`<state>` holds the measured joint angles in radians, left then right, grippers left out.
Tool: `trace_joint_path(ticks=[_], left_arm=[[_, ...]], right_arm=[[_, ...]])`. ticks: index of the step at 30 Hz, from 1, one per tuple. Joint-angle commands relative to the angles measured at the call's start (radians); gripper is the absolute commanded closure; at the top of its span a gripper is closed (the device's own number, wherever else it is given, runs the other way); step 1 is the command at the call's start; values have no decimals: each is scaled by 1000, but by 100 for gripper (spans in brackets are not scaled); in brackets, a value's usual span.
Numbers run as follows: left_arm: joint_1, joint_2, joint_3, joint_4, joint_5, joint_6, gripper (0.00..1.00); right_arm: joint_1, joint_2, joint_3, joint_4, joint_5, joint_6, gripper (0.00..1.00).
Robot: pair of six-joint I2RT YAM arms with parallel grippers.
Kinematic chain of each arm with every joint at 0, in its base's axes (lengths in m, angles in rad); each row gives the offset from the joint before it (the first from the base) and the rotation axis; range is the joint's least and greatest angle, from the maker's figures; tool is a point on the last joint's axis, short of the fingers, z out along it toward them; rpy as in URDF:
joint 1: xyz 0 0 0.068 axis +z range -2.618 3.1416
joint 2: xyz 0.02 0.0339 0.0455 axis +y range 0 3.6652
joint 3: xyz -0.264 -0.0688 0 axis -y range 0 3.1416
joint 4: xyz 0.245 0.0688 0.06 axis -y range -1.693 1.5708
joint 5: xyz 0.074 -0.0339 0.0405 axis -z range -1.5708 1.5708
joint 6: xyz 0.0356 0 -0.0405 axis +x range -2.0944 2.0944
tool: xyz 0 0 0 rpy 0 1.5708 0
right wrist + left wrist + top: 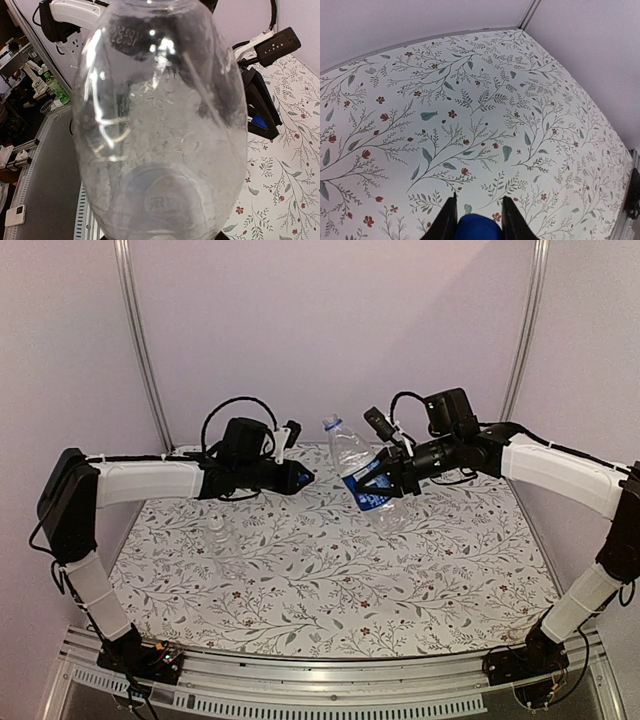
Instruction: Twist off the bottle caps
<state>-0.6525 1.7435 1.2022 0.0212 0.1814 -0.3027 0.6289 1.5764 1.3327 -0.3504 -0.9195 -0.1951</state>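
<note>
My left gripper [304, 478] hovers above the table, shut on the bright blue bottle cap [479, 227], which sits between its two dark fingers [447, 220]. My right gripper [386, 478] is shut on the taller bottle [362, 472] at its blue-and-white label and holds it tilted in the air, its open neck [332, 424] pointing up and left, a short way from the left gripper. In the right wrist view the clear bottle [160, 125] fills the frame, with the blue cap [257, 121] visible beyond it. The shorter, nearly see-through bottle [218, 536] stands on the table at the left; I can just make out its pale cap.
A floral cloth [330, 590] covers the table. Pale walls and two metal posts [140, 340] close off the back. A metal rail [330, 670] runs along the near edge between the arm bases.
</note>
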Motion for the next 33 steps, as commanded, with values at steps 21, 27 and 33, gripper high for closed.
trace_joint_path(ticks=[21,27,33], left_arm=[[-53,398,259,-158,39,50,81],[-70,446,290,-161,32,52,81],[-73,479,299,-170,31,53,80]], right_arm=[[-32,-72,-43,54,-7,25,67],[-33,-71,-48,54,-6,26,67],[-34,-76,-55,53,-2,26,67]])
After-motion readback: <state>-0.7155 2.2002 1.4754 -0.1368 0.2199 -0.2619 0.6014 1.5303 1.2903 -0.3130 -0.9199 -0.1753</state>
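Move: My left hand already holds the blue cap; the bare patch of table I take it to lies about 17 cm below and 5 cm to the right, neither ahead nor back. The open bottle in my right hand is some 15 cm to the right of my left hand, 12 cm back and 12 cm higher. The clear bottle stands about 17 cm left, 11 cm back and 8 cm lower. From my right hand the patch is roughly 13 cm ahead, 10 cm left, 27 cm below. Still pinching the blue cap, I sink my left hand about 15 cm towards the bare table, first edging slightly forward, then back again, while drifting some 5 cm right. I tip the fingers further down, by around 20 degrees in all, slow near the bottom and keep them closed on the cap. My right hand keeps its grip on the opened bottle. ##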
